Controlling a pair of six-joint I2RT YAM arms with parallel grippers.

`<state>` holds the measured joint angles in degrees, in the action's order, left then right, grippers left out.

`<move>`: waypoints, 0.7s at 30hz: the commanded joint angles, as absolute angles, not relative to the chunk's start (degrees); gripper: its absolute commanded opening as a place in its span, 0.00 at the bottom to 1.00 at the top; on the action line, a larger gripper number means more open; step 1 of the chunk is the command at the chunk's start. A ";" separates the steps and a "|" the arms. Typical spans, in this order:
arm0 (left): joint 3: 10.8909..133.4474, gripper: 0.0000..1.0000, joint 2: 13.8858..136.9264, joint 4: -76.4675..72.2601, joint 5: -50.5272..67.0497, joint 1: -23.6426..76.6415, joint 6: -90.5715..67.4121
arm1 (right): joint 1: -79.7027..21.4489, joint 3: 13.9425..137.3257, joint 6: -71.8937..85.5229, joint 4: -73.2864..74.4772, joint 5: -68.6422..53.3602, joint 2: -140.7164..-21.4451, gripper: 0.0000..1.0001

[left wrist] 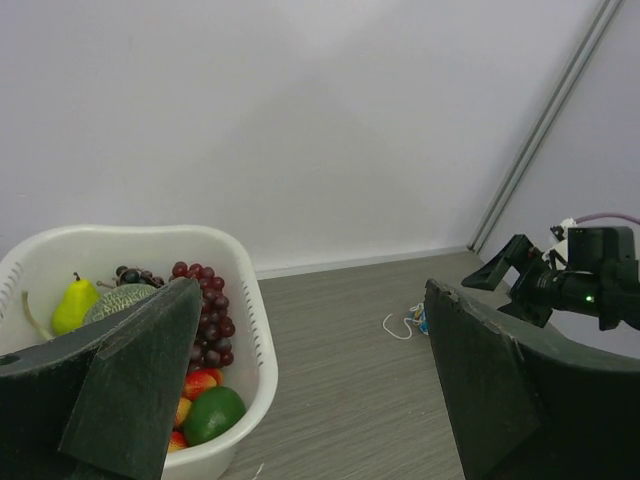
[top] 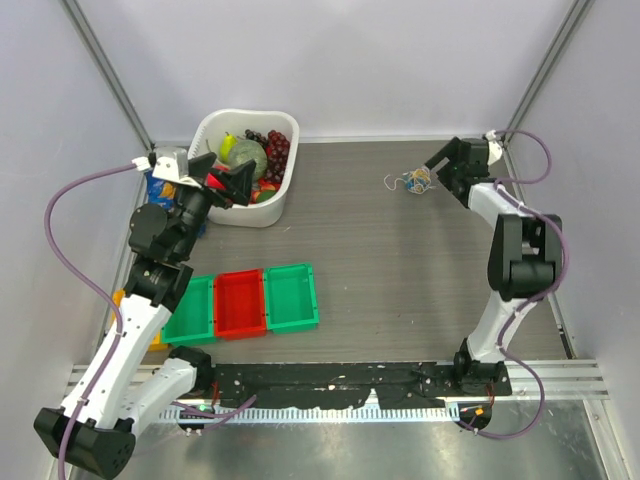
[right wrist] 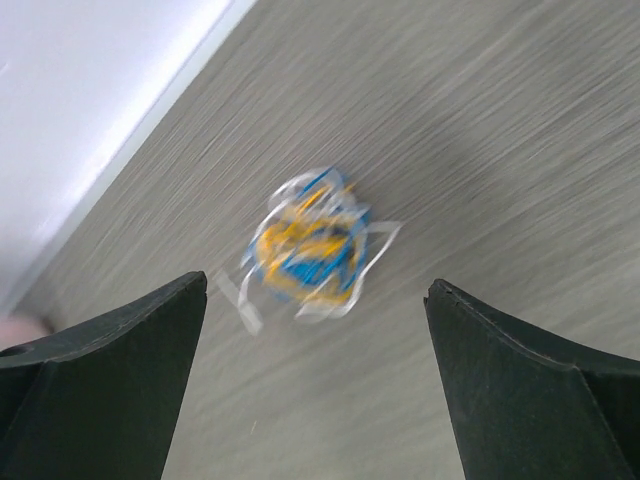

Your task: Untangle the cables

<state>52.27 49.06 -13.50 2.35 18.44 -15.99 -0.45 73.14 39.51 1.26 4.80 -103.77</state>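
Observation:
The cables (top: 416,181) lie in a small tangled ball of white, yellow-orange and blue wire at the back right of the table, with one white loop trailing to the left. My right gripper (top: 446,171) hovers just to their right, open and empty. In the right wrist view the cables (right wrist: 310,250) are blurred, just ahead of the wide gap of the right gripper (right wrist: 316,285). My left gripper (top: 228,178) is raised over the fruit basket, far from the tangle, open and empty. The left wrist view shows the cables (left wrist: 412,322) far off between the spread fingers of the left gripper (left wrist: 312,288).
A white basket (top: 283,200) of grapes, pear, melon and other fruit stands at the back left. Three shallow bins, green (top: 190,310), red (top: 240,303) and green (top: 292,296), sit side by side near the front left. White walls close in the table's back and sides.

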 commanded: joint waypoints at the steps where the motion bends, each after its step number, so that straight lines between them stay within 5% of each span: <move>1: 51.94 0.96 49.22 -17.58 1.76 18.90 -15.12 | 3.16 78.47 47.11 -9.41 2.38 -112.48 0.95; 10: 51.77 0.96 51.42 -18.11 2.72 19.07 -16.17 | 3.60 89.82 49.83 -7.21 -4.56 -126.38 0.75; 18: 51.86 0.96 52.12 -18.19 3.25 19.07 -16.70 | 1.94 80.43 49.75 -11.86 -6.94 -123.84 0.72; 21: 52.03 0.96 52.64 -18.02 3.69 19.07 -17.14 | 0.53 75.87 47.21 -12.48 -5.36 -120.95 0.60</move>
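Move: The cable tangle lies about 7 cm ahead of the right hand, some 2 cm to its left and 11 cm below. A loose white cable end curls out some 8 cm to the left of the tangle, level with it, and the foot of the back wall runs roughly 13 cm beyond it. From the left hand the tangle is about 27 cm ahead, 36 cm to the right and 39 cm below. The right fingertips come down around the cable tangle and close by about a quarter of their range, ending one on each side of it. The hand drops about 9 cm while reaching forward, swinging out to the right and back again, then drawing back a centimetre; its left side rolls up some 15 degrees. The left hand, fingers still open, eases down and forward some 2 cm. ##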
